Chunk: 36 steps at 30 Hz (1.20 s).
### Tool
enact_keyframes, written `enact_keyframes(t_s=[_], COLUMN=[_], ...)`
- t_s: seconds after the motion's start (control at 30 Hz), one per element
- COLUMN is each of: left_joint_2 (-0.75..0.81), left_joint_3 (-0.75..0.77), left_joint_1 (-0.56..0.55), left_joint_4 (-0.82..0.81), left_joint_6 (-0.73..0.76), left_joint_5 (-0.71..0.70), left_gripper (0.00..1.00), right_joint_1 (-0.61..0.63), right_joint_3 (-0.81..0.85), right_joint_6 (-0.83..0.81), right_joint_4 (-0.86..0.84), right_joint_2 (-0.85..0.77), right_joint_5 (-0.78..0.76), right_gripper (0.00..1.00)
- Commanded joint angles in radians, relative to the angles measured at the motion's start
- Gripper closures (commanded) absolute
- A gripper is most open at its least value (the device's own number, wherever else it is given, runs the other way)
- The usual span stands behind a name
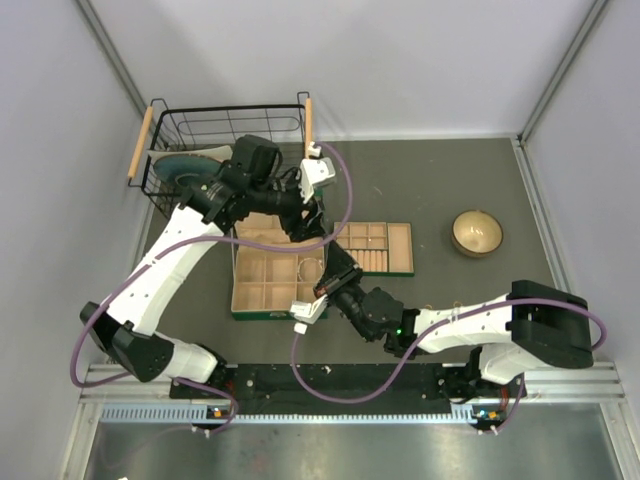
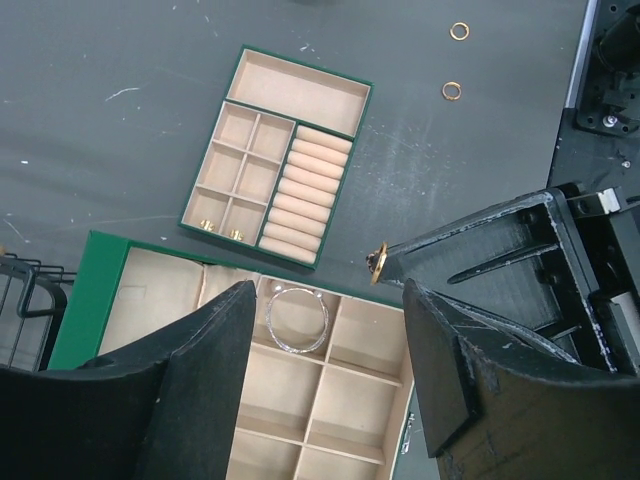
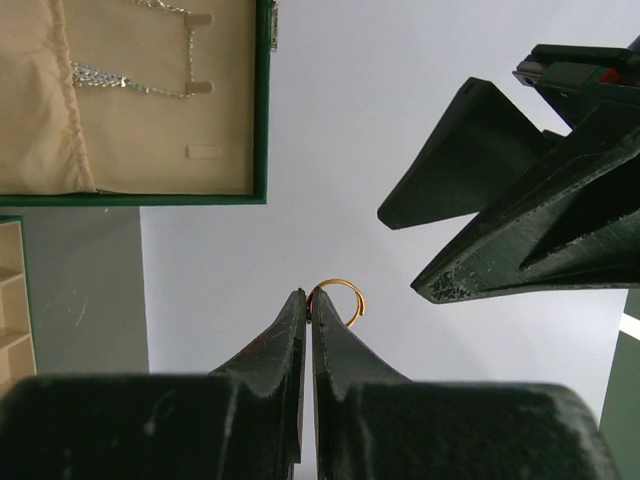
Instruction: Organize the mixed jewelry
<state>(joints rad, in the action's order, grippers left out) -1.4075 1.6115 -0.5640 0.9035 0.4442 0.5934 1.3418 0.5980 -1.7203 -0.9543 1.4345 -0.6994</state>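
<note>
My right gripper (image 3: 311, 295) is shut on a thin gold ring (image 3: 340, 296), pinched at its tips and pointing sideways. The left wrist view shows that ring (image 2: 378, 262) at the right gripper's tip, just past the green box's edge. My left gripper (image 2: 325, 370) hangs open above the box with nothing between its fingers (image 2: 205, 380). Below it a silver bracelet (image 2: 297, 320) lies in a beige compartment. Two gold rings (image 2: 452, 91) lie loose on the dark table. Two small gold earrings (image 2: 206, 225) sit in the small tray's (image 2: 300, 90) compartments.
The green box (image 1: 240, 300) stands open at the centre, its lid (image 3: 150, 160) carrying silver chains. The small tray (image 1: 400, 250) lies to its right. A tan bowl (image 1: 477, 232) sits at the right. A wire basket (image 1: 225, 135) stands at the back left.
</note>
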Motion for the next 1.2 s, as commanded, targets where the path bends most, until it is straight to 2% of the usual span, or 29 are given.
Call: enact_keyframes(t_s=[0.0, 0.87, 1.0, 1.17], left_joint_2=[0.004, -0.047, -0.047, -0.048], left_joint_3=[-0.016, -0.044, -0.055, -0.056], left_joint_1=[-0.020, -0.066, -0.068, -0.068], left_joint_4=[-0.044, -0.054, -0.046, -0.038], left_joint_6=[0.037, 0.111, 0.117, 0.123], left_joint_5=[0.009, -0.014, -0.015, -0.012], left_gripper=[0.35, 0.55, 0.60, 0.73], right_joint_1=[0.017, 0.019, 0.019, 0.019], right_joint_3=[0.043, 0.059, 0.059, 0.057], right_joint_6=[0.047, 0.070, 0.073, 0.073], right_joint_4=[0.017, 0.066, 0.068, 0.069], right_joint_2=[-0.013, -0.029, -0.031, -0.029], right_joint_5=[-0.022, -0.034, -0.035, -0.037], right_gripper=[1.00, 1.00, 1.00, 1.00])
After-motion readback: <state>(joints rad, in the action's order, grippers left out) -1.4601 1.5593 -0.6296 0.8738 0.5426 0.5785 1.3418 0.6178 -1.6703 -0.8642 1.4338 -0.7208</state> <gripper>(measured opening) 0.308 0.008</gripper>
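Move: The gold ring stands at the tips of the right gripper, about 1 cm ahead and 1 cm left of that hand's point, at its height. From the left hand, which is open and holds nothing, the ring lies roughly 3 cm right, 1 cm back and 3 cm below. Some 25 cm under the left hand, the bracelet is about 3 cm left and 1 cm back, the jewelry box's middle 9 cm left and level, and the small tray 10 cm right and 2 cm ahead. The ring, still pinched in the right gripper's shut tips, is held nearly still, sinking only about 1 cm, while the left hand comes down to it some 3.5 cm and 2 cm to the right, turning slightly clockwise. The left fingers narrow from about two-thirds to one-third open, bringing their tips around the ring; a firm grip by them can't be made out. ##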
